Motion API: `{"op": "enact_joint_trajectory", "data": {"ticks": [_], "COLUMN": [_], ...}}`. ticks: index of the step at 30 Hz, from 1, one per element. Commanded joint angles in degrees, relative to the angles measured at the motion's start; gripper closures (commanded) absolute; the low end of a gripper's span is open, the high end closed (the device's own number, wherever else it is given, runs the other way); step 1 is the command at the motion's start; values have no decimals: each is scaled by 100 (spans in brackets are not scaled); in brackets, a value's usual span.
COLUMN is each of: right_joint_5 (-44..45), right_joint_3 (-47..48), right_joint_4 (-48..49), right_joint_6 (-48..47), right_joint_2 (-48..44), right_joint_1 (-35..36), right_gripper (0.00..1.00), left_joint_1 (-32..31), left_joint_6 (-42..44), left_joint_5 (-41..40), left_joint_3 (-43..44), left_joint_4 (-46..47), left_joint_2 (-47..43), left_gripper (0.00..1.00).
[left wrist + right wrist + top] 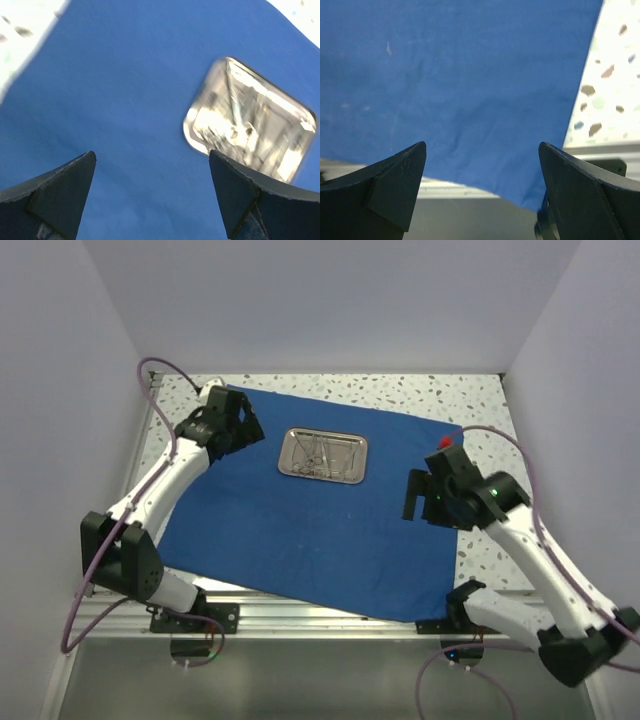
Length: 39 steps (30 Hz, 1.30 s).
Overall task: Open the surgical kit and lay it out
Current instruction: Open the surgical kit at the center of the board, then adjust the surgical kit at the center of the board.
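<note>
The surgical kit's royal-blue cloth point(300, 520) lies spread as a large sheet over the table. The small shiny steel tray point(322, 456) rests on its far middle, with thin silver instruments point(318, 454) inside, too blurred to tell apart. My left gripper point(245, 426) hovers open over the cloth's far left part, left of the tray. In its wrist view the left gripper point(151, 152) is empty, with the tray point(250, 127) ahead to the right. My right gripper point(416, 495) hangs open and empty over the cloth's right side. The right gripper point(482, 143) looks down on the cloth point(470, 65) near its front edge.
Speckled tabletop point(420, 390) shows beyond the cloth and along its right side point(615, 75). An aluminium rail point(300, 608) runs along the near edge, and the cloth's front corner hangs over it. A small red object point(447, 441) sits by the cloth's right corner. White walls close in on three sides.
</note>
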Motion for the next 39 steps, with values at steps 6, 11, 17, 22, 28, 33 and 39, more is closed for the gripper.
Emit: {"op": "enact_joint_trajectory", "data": {"ticks": [6,11,17,22,28,33,39], "right_joint_5": [-888,-202,71,88,-122,-482,-1009], "right_joint_3": [907,1498,2007,2535,3264,3677,3967], "right_joint_4": [1574,1785,1978,2189,2058,2110,2374], "right_joint_6": [-1068,-1042,-998,-1243,-1235,-1165,-1024], "right_joint_2": [2625,3839,5006,5755,6747,7311,7768], "right_joint_1": [-2499,-3230,-3564,-3609,-3661,-3661,-3653], "right_gripper": [2,2,2,2,4,19,72], "left_joint_1": [1572,1923,2293,2381,2355,2311,2162], "left_joint_6": [1353,1776,2005,1997,1786,1847,1970], "left_joint_5": [729,755,1081,1546,1889,2345,2696], "left_joint_3": [1235,2044,3046,3320,3469,3522,3618], "left_joint_4": [1178,1372,1144,1162,1048,854,599], "left_joint_2": [1610,2874,4070,4634,5021,5232,5478], "left_gripper": [4,5,5,5,11,20,68]}}
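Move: Each hand is open above the spread blue cloth. The left hand's spot on the cloth's left edge is some 20 cm ahead, 11 cm left and 16 cm below; the metal tray sits about 8 cm ahead and 16 cm right, 17 cm below. The right hand's spot on the right edge is roughly 27 cm ahead, 14 cm right and 18 cm down, with the tray about 27 cm ahead, 19 cm left and equally low. Both hands come down on opposite side edges of the blue cloth and close their fingertips on the fabric. The left goes about 20 cm forward and left, sinking 16 cm, then edges back rightward while closing. The right reaches some 27 cm forward, down and right, turning about 25 degrees clockwise and tipping its fingers steeper. ##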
